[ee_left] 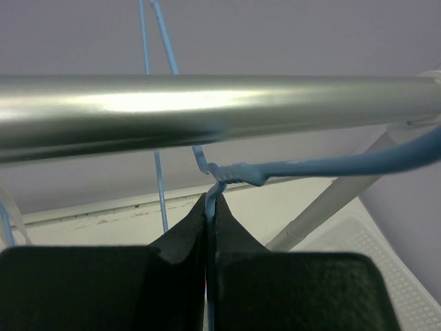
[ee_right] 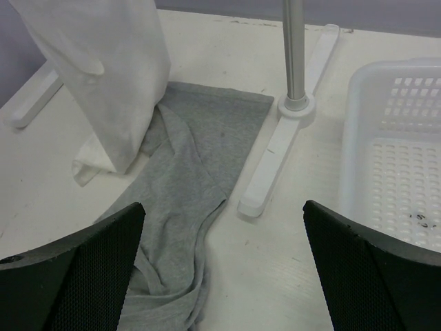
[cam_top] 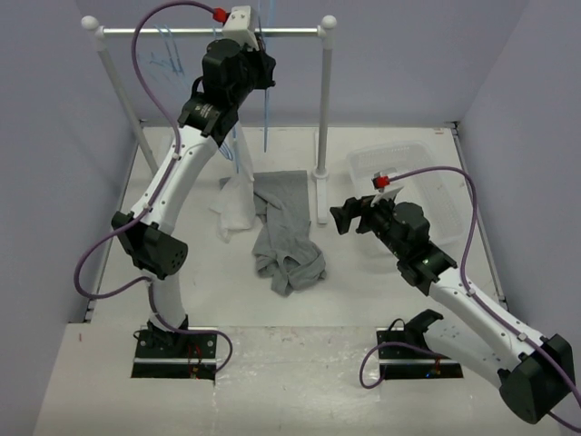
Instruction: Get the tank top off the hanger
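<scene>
The grey tank top (cam_top: 286,232) lies crumpled on the table below the rail, with no hanger in it; the right wrist view shows it loose and rumpled (ee_right: 186,186). My left gripper (cam_top: 266,73) is raised to the metal rail (ee_left: 207,110) and is shut (ee_left: 210,207) on the light-blue hanger (ee_left: 238,172), just below its twisted neck. The hanger's wire (cam_top: 266,118) hangs down from the rail. My right gripper (cam_top: 349,216) hovers low to the right of the tank top, its jaws wide apart (ee_right: 224,207) and nothing between them.
A white garment (cam_top: 238,200) hangs beside the tank top's left edge (ee_right: 103,76). Other blue hangers (cam_top: 168,50) hang on the rail. The rack's right post and foot (ee_right: 275,158) stand between the tank top and a white perforated basket (cam_top: 408,177).
</scene>
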You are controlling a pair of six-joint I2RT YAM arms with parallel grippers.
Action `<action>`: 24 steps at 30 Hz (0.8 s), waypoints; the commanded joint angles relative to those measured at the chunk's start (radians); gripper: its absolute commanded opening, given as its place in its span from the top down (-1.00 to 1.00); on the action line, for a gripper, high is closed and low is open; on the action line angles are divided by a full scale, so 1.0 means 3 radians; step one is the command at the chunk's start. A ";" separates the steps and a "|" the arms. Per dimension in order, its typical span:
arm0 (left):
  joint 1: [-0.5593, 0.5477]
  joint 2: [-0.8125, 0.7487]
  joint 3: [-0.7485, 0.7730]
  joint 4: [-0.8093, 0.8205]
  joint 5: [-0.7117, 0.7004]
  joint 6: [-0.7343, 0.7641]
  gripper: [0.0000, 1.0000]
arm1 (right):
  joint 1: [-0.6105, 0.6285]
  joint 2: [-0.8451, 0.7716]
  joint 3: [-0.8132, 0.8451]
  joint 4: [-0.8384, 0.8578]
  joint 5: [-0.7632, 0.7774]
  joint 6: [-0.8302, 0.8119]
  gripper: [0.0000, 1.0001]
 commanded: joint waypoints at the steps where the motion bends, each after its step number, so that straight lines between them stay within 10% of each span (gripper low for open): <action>1: 0.0050 0.0149 0.0172 0.0051 -0.0031 -0.0124 1.00 | 0.0000 0.0096 0.0160 0.0105 0.0104 -0.0084 -0.98; 13: 0.0056 0.0109 -0.0139 0.0031 -0.0129 -0.0298 1.00 | 0.0000 0.0184 0.0185 0.0146 0.0068 -0.0104 -0.98; 16: 0.0055 -0.0055 -0.0399 0.0153 -0.0103 -0.0344 0.46 | 0.0000 0.0173 0.0180 0.0136 0.0052 -0.0104 -0.98; 17: 0.0055 -0.0111 -0.0567 0.0184 -0.0058 -0.0354 -0.40 | -0.0005 0.0163 0.0180 0.0135 0.0032 -0.0114 -0.98; 19: 0.0035 -0.0280 -0.0696 0.0215 -0.0021 -0.0359 -0.93 | -0.0005 0.0143 0.0175 0.0120 -0.0013 -0.0114 -0.98; 24: -0.0072 -0.0816 -0.1289 0.0409 0.0198 -0.0334 -1.00 | 0.0005 0.0178 0.0144 0.0156 -0.0300 -0.0268 -0.98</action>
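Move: The left hand holds the emptied blue hanger by its neck; the spot on the rail for its hook is about 2 cm ahead and 3 cm above. Along the rail, the white top's hanger is some 10 cm left and 2 cm ahead, the right post 11 cm right and 2 cm ahead. The grey tank top lies about 17 cm back, 4 cm right, 44 cm below. From the right hand the rail spot is roughly 25 cm ahead, 17 cm left, 25 cm up. Left hand lowers the held hanger about 6 cm onto the rail, then opens wide, sinking and drawing back. ##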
